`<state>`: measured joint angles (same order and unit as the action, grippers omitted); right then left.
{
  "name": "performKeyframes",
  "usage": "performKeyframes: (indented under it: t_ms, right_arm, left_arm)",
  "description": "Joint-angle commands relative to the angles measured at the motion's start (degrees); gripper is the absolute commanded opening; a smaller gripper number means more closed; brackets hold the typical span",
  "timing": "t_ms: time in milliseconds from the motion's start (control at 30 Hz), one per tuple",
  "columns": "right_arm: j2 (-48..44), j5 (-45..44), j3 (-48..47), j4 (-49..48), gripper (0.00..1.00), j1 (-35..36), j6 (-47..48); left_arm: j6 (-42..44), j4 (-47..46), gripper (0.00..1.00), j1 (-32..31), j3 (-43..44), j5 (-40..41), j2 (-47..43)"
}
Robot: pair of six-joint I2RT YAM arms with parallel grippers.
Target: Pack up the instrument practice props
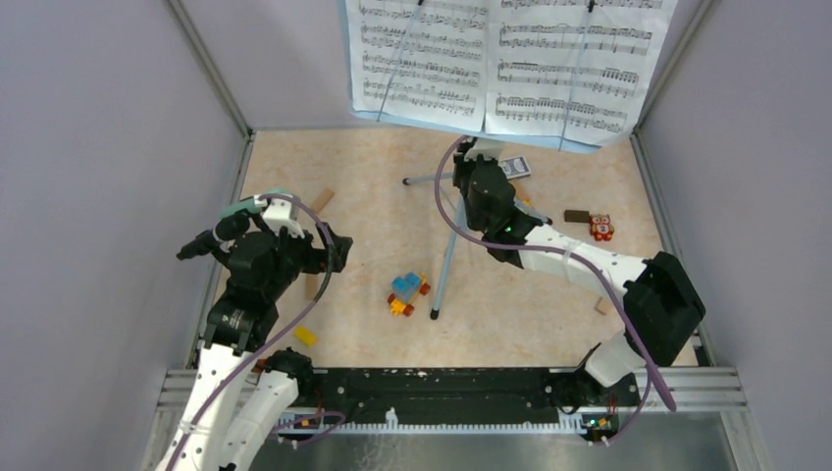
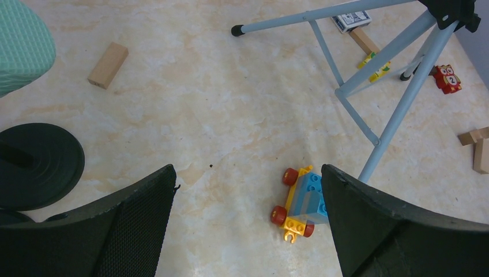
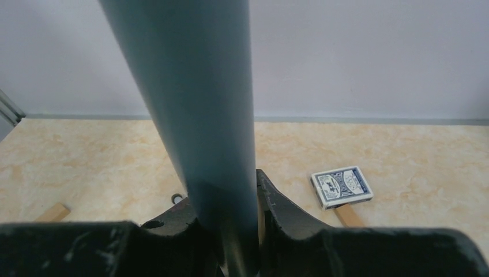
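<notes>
The music stand's pale-blue desk (image 1: 412, 120) stands at the back with white sheet-music pages (image 1: 510, 59) on it. Its tripod legs (image 1: 444, 265) spread over the middle of the table. My right gripper (image 1: 478, 169) is shut on the stand's pole (image 3: 196, 104), and its fingers (image 3: 279, 205) press both sides of the pole in the right wrist view. Raised above the left side, my left gripper (image 1: 265, 253) is open with nothing in it (image 2: 248, 190). A mint-green microphone (image 2: 20, 49) and a black round-based holder (image 2: 37, 164) lie to its left.
A toy brick car (image 2: 297, 205) lies by the front tripod leg. A card deck (image 3: 341, 186) and wooden blocks (image 2: 108, 64) lie at the back. An owl brick (image 1: 601, 228) lies right, a yellow brick (image 1: 305, 336) near the left arm. Grey walls enclose the table.
</notes>
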<state>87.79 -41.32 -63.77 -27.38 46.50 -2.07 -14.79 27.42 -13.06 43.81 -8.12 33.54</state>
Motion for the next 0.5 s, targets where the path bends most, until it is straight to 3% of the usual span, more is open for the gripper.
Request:
performKeyframes:
  t_ms: [0,267,467]
  right_arm:
    - [-1.7,1.9,3.0,-3.7,0.26,2.6,-3.1]
    - [-7.4,9.3,10.8,-11.4,0.52,2.6,1.8]
    - [-13.8,12.5,15.0,-10.1,0.57,2.6,1.8]
  left_arm:
    - [0.6,-2.3,0.99,0.3,-0.2,0.0,0.1]
    - [0.7,-2.4,0.99,0.3,-0.2,-0.4,0.0]
    - [0.7,-2.4,0.99,0.3,-0.1,-0.2,-0.4]
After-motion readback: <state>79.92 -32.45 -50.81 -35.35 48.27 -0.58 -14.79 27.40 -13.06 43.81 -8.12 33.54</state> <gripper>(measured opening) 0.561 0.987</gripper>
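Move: The music stand's pole is gripped right between the right hand's fingers. On the table, some 29 cm below, the card deck lies about 12 cm ahead and 13 cm right of that hand, and the brick car about 15 cm back and 10 cm left. From the idle left hand, the gripped part of the pole is about 16 cm ahead, 23 cm to the right and 5 cm higher. The right hand opens, lets go of the stand's pole, and draws back about 4 cm, turning some 10 degrees counter-clockwise. ##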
